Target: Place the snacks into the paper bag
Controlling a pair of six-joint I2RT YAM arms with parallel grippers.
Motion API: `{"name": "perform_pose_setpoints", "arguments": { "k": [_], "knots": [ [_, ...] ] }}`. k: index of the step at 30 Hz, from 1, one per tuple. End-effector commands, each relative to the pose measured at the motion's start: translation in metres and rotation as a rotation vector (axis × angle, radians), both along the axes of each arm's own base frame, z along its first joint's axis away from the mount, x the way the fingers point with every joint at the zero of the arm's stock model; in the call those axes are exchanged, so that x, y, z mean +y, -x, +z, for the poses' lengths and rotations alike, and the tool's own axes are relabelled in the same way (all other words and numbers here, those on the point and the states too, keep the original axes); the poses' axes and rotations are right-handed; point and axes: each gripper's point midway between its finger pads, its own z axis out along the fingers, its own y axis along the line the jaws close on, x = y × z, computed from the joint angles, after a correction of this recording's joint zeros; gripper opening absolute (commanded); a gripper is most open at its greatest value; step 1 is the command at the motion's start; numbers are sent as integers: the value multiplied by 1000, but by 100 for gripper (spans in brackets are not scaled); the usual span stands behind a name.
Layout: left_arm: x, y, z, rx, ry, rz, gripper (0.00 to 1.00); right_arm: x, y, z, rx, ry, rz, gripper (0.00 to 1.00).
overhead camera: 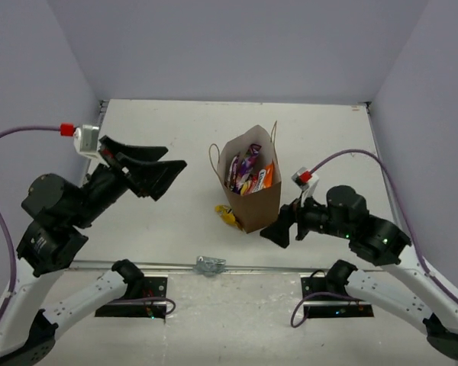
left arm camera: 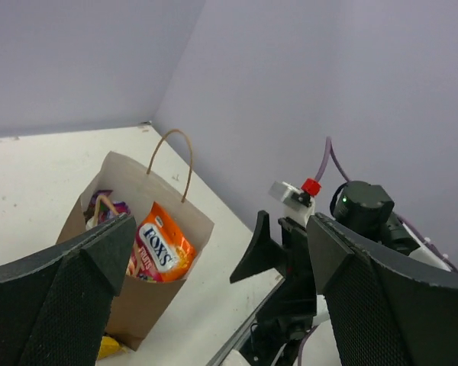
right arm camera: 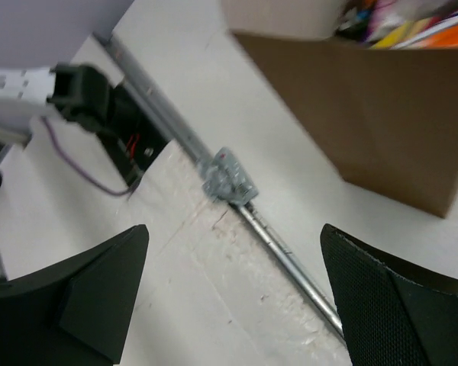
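Note:
The brown paper bag stands upright in the middle of the table, holding several snacks: purple wrappers and an orange "FOX'S" candy bag. A small yellow piece lies on the table against the bag's near left corner. My left gripper hangs open and empty to the left of the bag, raised above the table. My right gripper is open and empty, raised above the table beside the bag's near right side. In the right wrist view the paper bag fills the upper right.
A metal rail runs along the table's near edge with a grey clamp at its middle. Purple-grey walls enclose the table at the back and both sides. The arm bases sit below the rail.

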Motion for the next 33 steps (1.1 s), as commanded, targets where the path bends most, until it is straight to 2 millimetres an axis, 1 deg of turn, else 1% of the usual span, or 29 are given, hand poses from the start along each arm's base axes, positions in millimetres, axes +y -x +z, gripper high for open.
{"name": "perform_pose_setpoints", "arguments": {
  "k": [1, 2, 3, 5, 6, 7, 8, 9, 11, 12, 13, 14, 15, 16, 17, 18, 19, 20, 21, 22, 23, 24, 25, 26, 27, 28, 29, 30, 33],
  "knots": [
    [0, -24, -99, 229, -117, 93, 100, 43, 30, 11, -54, -120, 203, 97],
    [4, -23, -111, 246, -114, 110, 100, 50, 35, 9, -59, -114, 221, 97],
    [2, -27, -151, 314, -161, 117, 100, 63, 45, 0, -62, -73, 254, 97],
    [-1, -28, -187, 391, -181, 119, 100, 79, 52, -3, -75, -37, 286, 97],
    [-5, -28, -224, 460, -219, 110, 100, 88, 61, -8, -89, -3, 308, 97],
    [-10, -26, -234, 488, -205, 85, 100, 102, 60, -19, -84, 44, 311, 97],
    [-11, -24, -248, 518, -208, 78, 100, 108, 59, -26, -90, 75, 304, 97],
    [-10, -21, -271, 571, -218, 85, 100, 118, 54, -39, -101, 123, 279, 97],
    [-1, -19, -285, 601, -218, 125, 100, 125, 45, -53, -110, 166, 246, 97],
    [6, -14, -300, 641, -235, 150, 100, 126, 33, -56, -135, 192, 188, 98],
    [14, -13, -298, 630, -222, 183, 100, 130, 26, -73, -131, 258, 166, 98],
    [23, -13, -301, 633, -225, 225, 100, 131, 21, -79, -147, 300, 156, 98],
    [31, -8, -309, 663, -244, 251, 100, 135, 17, -81, -149, 329, 146, 98],
    [42, -8, -305, 647, -230, 297, 100, 136, 8, -100, -152, 401, 116, 98],
    [49, -6, -305, 652, -235, 321, 100, 138, 5, -106, -160, 429, 110, 97],
    [57, 1, -312, 675, -263, 341, 100, 141, 2, -109, -167, 443, 101, 97],
    [64, 3, -303, 655, -249, 363, 100, 141, -4, -114, -179, 468, 77, 97],
    [67, 6, -301, 652, -246, 363, 100, 143, -7, -127, -176, 508, 79, 97],
    [70, 12, -301, 658, -258, 361, 100, 145, -11, -128, -173, 513, 70, 97],
    [71, 17, -290, 629, -233, 340, 100, 148, -12, -132, -158, 520, 80, 97],
    [73, 21, -276, 599, -208, 325, 100, 150, -15, -144, -139, 549, 91, 96],
    [77, 27, -270, 592, -195, 327, 100, 151, -25, -145, -122, 550, 77, 96],
    [83, 33, -253, 542, -146, 323, 100, 151, -29, -149, -114, 562, 72, 96],
    [86, 39, -233, 493, -102, 307, 100, 150, -37, -159, -103, 588, 57, 97],
    [89, 47, -215, 422, -43, 284, 100, 153, -42, -158, -102, 585, 50, 97],
    [92, 51, -204, 382, -10, 273, 100, 152, -47, -161, -97, 594, 43, 96],
    [95, 56, -194, 348, 21, 267, 100, 151, -53, -169, -85, 615, 43, 96],
    [100, 62, -182, 298, 68, 256, 100, 154, -57, -167, -88, 614, 34, 96],
    [103, 70, -169, 241, 104, 233, 100, 155, -71, -174, -97, 648, 16, 94]
  ]
}}
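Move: The yellow snack pouch lies on the table at the bag's near left foot, about 11 cm ahead of the right hand, 12 cm to its left and some 25 cm below. The paper bag's middle stands about 15 cm ahead of that hand and 4 cm left, 14 cm lower; a silver clip on the rail is 3 cm back, 18 cm left and 26 cm down. From the left hand the pouch is 8 cm ahead, 10 cm right and 48 cm below. Towards the yellow snack pouch the right hand sweeps back and left past the bag's near side, then forward and down to hover close over the table, ending about 19 cm lower and 14 cm farther left; it tilts some 40 degrees so its open fingers point steeply down. The empty left hand drops fast, then partly rises again while drawing left and back, away from the bag. ##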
